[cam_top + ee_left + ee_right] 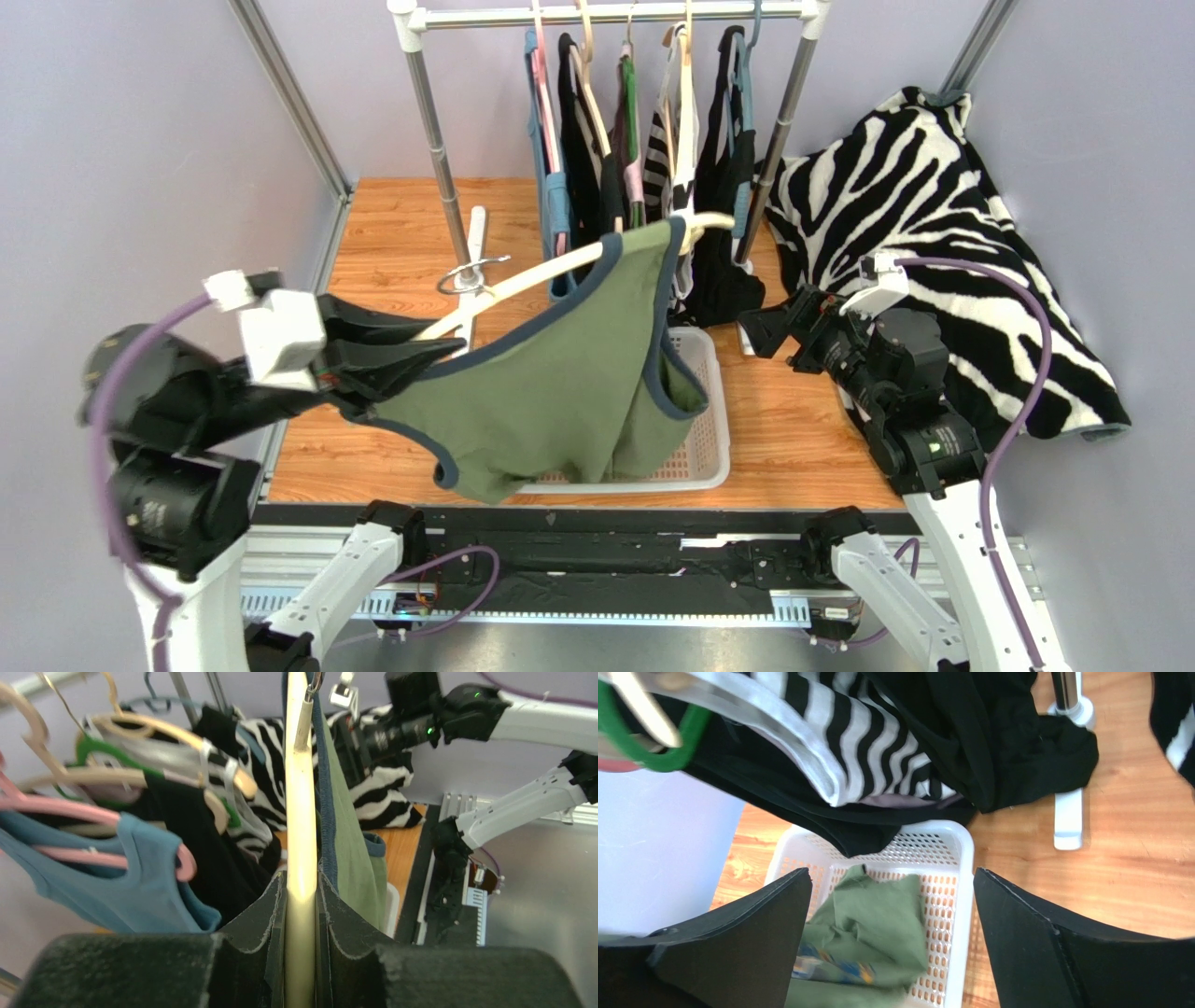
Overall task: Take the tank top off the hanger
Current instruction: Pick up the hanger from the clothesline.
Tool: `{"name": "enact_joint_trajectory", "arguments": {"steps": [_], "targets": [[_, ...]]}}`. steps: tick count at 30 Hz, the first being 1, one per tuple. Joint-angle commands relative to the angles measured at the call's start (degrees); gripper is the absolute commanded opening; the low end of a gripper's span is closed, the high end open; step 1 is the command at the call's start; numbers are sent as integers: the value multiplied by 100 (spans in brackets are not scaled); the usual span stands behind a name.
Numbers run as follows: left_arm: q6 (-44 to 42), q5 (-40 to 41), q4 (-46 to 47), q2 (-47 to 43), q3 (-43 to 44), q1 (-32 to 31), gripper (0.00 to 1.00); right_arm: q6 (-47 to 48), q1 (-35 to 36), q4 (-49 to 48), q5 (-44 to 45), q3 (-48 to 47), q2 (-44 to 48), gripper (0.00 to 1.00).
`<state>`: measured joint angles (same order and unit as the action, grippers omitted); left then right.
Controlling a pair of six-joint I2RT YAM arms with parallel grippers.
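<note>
The olive green tank top (pixel 561 378) with navy trim hangs from a cream hanger (pixel 561 266), and its lower part droops into the white basket (pixel 713 462). My left gripper (pixel 452 347) is shut on the hanger's left end and holds it tilted above the table. In the left wrist view the hanger (pixel 300 812) runs straight out from between the shut left gripper (pixel 302 878), with the tank top (pixel 351 847) along its right side. My right gripper (pixel 758 333) stands open beside the basket, holding nothing. In the right wrist view the open right gripper (pixel 892 873) hovers over green cloth (pixel 878 924) in the basket (pixel 959 882).
A clothes rack (pixel 617 17) at the back carries several garments on hangers (pixel 659 154). Its white foot (pixel 1069 815) rests on the wooden tabletop. A zebra-striped blanket (pixel 940 210) lies at the right. Grey walls close in on both sides.
</note>
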<state>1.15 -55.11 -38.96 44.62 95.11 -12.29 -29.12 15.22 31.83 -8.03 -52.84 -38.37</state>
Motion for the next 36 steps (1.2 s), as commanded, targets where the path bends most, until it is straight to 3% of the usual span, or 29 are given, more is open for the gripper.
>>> {"name": "enact_joint_trajectory", "arguments": {"steps": [1, 5, 11, 14, 18, 21, 36], "targets": [[-325, 448, 117, -155, -914, -1, 0, 161, 42, -590, -154, -43, 330, 93], [-571, 808, 239, -129, -1319, -54, 0, 161, 51, -784, -557, 19, 611, 95], [-546, 739, 345, 12, -1521, -133, 0, -321, 226, -1705, -1279, 90, 410, 94], [-537, 695, 363, -32, -1670, -150, 0, -226, 866, -2084, -861, -102, -64, 94], [-546, 695, 363, -50, -1759, -159, 0, 476, 2550, -2085, 195, -647, -785, 93], [-554, 677, 371, -32, -1733, -159, 0, 706, 3081, -2076, 680, -938, -1172, 91], [-247, 396, 345, -208, -1768, -168, 1, 645, 3197, -2972, 927, -948, -1752, 83]]}}
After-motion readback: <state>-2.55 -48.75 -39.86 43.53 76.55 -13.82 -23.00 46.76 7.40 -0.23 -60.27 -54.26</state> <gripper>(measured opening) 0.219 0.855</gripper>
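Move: The right hand, open, goes for the tank top's right-hand shoulder on the hanger: about 12 cm to its left, level ahead, some 18 cm above. The basket lies 5 cm ahead, 18 cm left and 27 cm below; a black top hangs on the rail 20 cm ahead, 3 cm left, at about hand height. The left hand, gripping the hanger, has that shoulder 15 cm ahead, 22 cm right, 5 cm lower, and the basket it brings the top over 20 cm ahead, 16 cm right, 48 cm below. Still pinching the hanger, the left hand sinks about 10 cm and goes some 7 cm forward, then holds almost still, presenting the tank top. The right hand, fingers wide, first rises and draws back slightly, then sweeps about 15 cm left, swinging counter-clockwise and tipping its fingers up, and eases up and forward to the shoulder's armhole; whether it touches the cloth can't be seen. ##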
